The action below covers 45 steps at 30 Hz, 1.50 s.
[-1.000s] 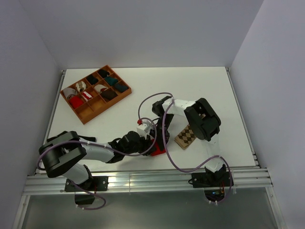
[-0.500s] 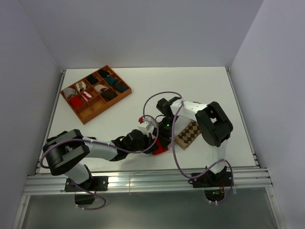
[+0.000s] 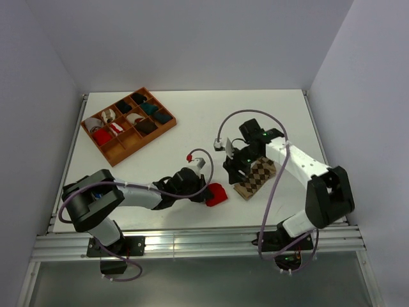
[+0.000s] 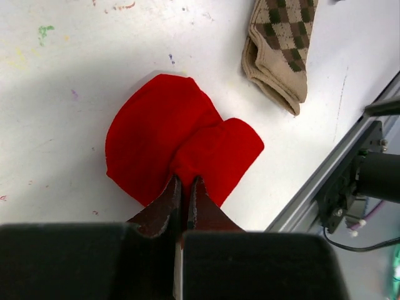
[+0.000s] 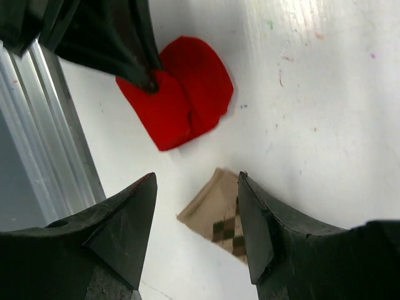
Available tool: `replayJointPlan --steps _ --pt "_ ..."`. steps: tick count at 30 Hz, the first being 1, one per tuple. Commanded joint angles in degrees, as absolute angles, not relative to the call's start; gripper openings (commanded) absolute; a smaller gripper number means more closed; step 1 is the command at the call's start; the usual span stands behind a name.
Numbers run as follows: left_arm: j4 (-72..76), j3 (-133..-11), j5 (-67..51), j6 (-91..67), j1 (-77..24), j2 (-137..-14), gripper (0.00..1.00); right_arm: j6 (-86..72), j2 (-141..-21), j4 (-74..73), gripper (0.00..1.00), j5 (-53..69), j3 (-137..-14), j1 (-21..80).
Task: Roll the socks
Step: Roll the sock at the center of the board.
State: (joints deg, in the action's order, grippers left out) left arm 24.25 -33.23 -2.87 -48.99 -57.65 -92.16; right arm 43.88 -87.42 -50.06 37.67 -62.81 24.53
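Observation:
The red sock (image 3: 217, 194) lies folded over on itself on the white table near the front edge, and no patch shows. My left gripper (image 3: 206, 190) is shut on its near fold; in the left wrist view the fingertips (image 4: 173, 185) pinch the red sock (image 4: 169, 134). The tan-and-brown argyle sock (image 3: 257, 177) lies flat just right of it, its cuff end (image 4: 278, 69) close to the red one. My right gripper (image 3: 238, 167) hovers open over that cuff, the jaws (image 5: 197, 178) straddling the argyle sock (image 5: 215, 215) without touching. The red sock (image 5: 187, 94) lies beyond it.
A wooden compartment tray (image 3: 144, 144) with several sock rolls stands at the back left. An aluminium rail (image 3: 192, 240) runs along the table's near edge, close to the red sock (image 4: 325, 181). White walls enclose the table on three sides.
My left gripper has shut on the red sock. My right gripper has opened, left the red sock and swung right to above the argyle sock.

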Motion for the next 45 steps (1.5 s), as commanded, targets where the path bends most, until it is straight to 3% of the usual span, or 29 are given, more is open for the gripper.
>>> replayJointPlan --steps 1,11,16,32,45 --pt "12.75 -32.08 -7.71 -49.13 -55.03 -94.22 0.0 46.05 -79.66 -46.51 0.62 36.57 -58.82 23.38" --pt "3.08 -38.57 -20.82 -45.97 -48.61 -98.78 0.0 48.25 -58.55 -35.08 0.65 29.54 -43.52 27.24" --pt "0.18 -42.09 -26.27 -44.39 -46.32 -103.35 0.0 47.55 -54.76 -26.64 0.65 20.84 -35.69 37.07" --pt "-6.15 -48.78 -32.69 -41.57 -43.42 -111.71 0.0 49.39 -59.5 -14.6 0.66 12.31 -29.1 52.02" --pt "-11.07 -52.99 -36.91 -38.76 -41.13 -114.87 0.0 50.89 -67.58 -7.83 0.65 7.03 -26.46 56.25"
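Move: The red sock, folded over and still pinched at its edge by my shut left fingers, has its middle about 3 cm right of my left hand and 1 cm ahead. From my open right hand the red sock lies some 6 cm back, 6 cm to the left and 8 cm below. The checkered sock's middle is about 11 cm right of my right hand, 4 cm ahead and 9 cm below. I swing my open right hand up and out to the right, backing off, then curl it down, back and left, ending about 7 cm lower and 7 cm nearer my base, turned some 45 degrees, its spread fingers straddling the red sock's free end, one against its edge. My left hand keeps its pinch, dipping a little and tipping steeper by about 35 degrees. ##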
